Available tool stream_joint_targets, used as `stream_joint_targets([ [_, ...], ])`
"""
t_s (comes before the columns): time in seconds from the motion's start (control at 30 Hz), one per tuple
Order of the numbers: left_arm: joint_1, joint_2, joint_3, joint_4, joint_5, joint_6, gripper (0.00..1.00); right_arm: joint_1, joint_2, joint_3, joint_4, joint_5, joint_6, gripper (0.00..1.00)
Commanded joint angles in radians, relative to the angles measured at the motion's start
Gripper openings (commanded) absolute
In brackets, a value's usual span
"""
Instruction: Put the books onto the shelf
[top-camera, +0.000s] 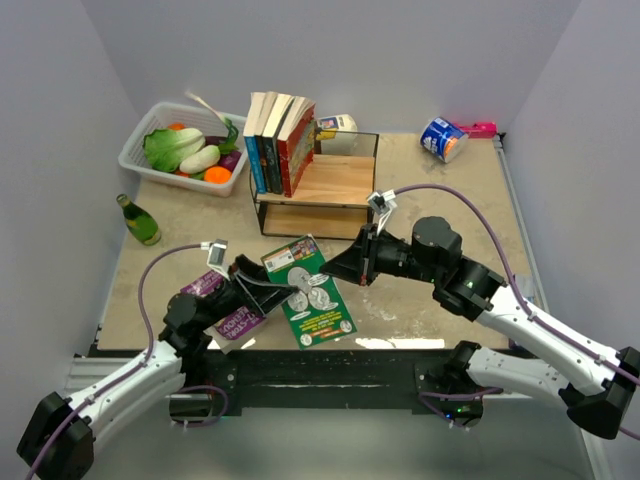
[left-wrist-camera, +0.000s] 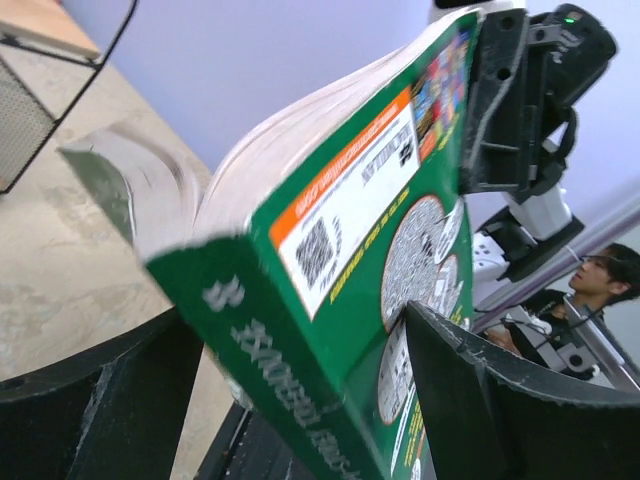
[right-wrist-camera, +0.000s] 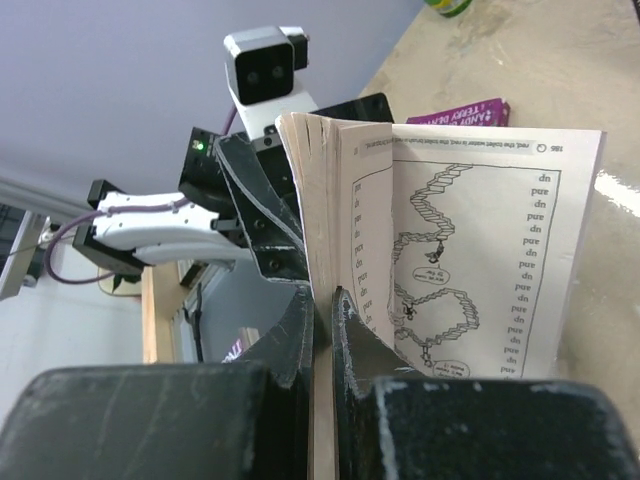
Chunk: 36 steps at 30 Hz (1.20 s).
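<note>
A green book (top-camera: 312, 292) is held off the table in front of the shelf (top-camera: 330, 180). My right gripper (top-camera: 347, 267) is shut on its upper right edge; in the right wrist view the jaws (right-wrist-camera: 322, 325) pinch a thin part of the book while the other pages (right-wrist-camera: 470, 250) fan open. My left gripper (top-camera: 275, 288) is open, with the book's spine end (left-wrist-camera: 300, 330) between its wide-spread fingers (left-wrist-camera: 500, 400). A purple book (top-camera: 222, 308) lies flat under the left arm. Several books (top-camera: 278, 148) stand on the left of the shelf's top board.
A white basket (top-camera: 152, 118) of vegetables sits at the back left, with a green bottle (top-camera: 140, 220) in front of it. A blue and white can (top-camera: 443, 138) and a pink object (top-camera: 481, 128) lie at the back right. A pale object (top-camera: 338, 124) stands behind the shelf.
</note>
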Motion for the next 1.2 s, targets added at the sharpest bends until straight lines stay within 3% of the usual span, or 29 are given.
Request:
stream_joint_targets([
  [0.0,-0.004,0.040,0.067,0.233,0.064,-0.026,0.80,0.006,-0.012,0.075,0.051,-0.083,0.011,0.00],
  [0.07,-0.004,0.062,0.086,0.272,0.092,-0.023,0.68,0.006,-0.007,0.081,0.028,-0.085,-0.004,0.00],
  [0.1,-0.004,0.068,0.092,0.282,0.102,-0.021,0.51,0.006,-0.006,0.084,0.019,-0.080,-0.012,0.00],
  [0.17,-0.004,0.079,0.122,0.267,0.127,-0.012,0.32,0.007,-0.006,0.099,-0.015,-0.064,-0.037,0.00],
  [0.2,-0.002,0.079,0.135,0.255,0.133,-0.004,0.16,0.006,-0.006,0.107,-0.029,-0.038,-0.046,0.00],
  [0.27,-0.004,0.067,0.181,0.183,0.148,0.031,0.00,0.006,-0.003,0.142,-0.076,-0.030,-0.076,0.00],
  [0.33,-0.002,0.045,0.246,0.108,0.155,0.087,0.00,0.006,0.007,0.187,-0.130,0.033,-0.125,0.00],
  [0.4,-0.002,0.036,0.299,-0.010,0.152,0.129,0.00,0.006,0.019,0.254,-0.216,0.091,-0.159,0.20],
  [0.43,-0.004,0.031,0.364,-0.064,0.142,0.182,0.00,0.006,0.022,0.277,-0.245,0.180,-0.187,0.45],
  [0.5,-0.002,0.039,0.444,-0.254,0.086,0.250,0.00,0.006,0.016,0.323,-0.314,0.252,-0.201,0.60],
  [0.6,-0.002,0.082,0.621,-0.493,-0.032,0.391,0.00,0.006,0.005,0.382,-0.388,0.482,-0.218,0.73],
  [0.7,-0.004,0.157,0.771,-0.611,-0.149,0.496,0.00,0.006,0.011,0.421,-0.425,0.708,-0.230,0.77],
  [0.9,-0.005,0.391,1.093,-0.722,-0.318,0.626,0.00,0.006,0.059,0.445,-0.390,1.077,-0.181,0.75],
  [1.03,-0.024,0.552,1.225,-0.727,-0.456,0.729,0.00,0.003,0.102,0.460,-0.327,1.203,-0.179,0.74],
  [1.17,-0.090,0.677,1.355,-0.737,-0.603,0.844,0.00,-0.016,0.158,0.503,-0.296,1.219,-0.184,0.74],
])
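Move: The green book, held upright-ish by the right hand, has its middle some 4 cm right of the left hand, 1 cm back and 3 cm above, its edge between the open left fingers. From the left hand, the shelf's free space lies about 25 cm ahead, 10 right, 8 below; the red book 26 ahead, 2 right. The green book's middle is 5 cm below the right hand, 2 back, 2 left. Left pinches the green book, carries it 20 cm up, then forward towards the shelf; right opens, leaving forward-right. ##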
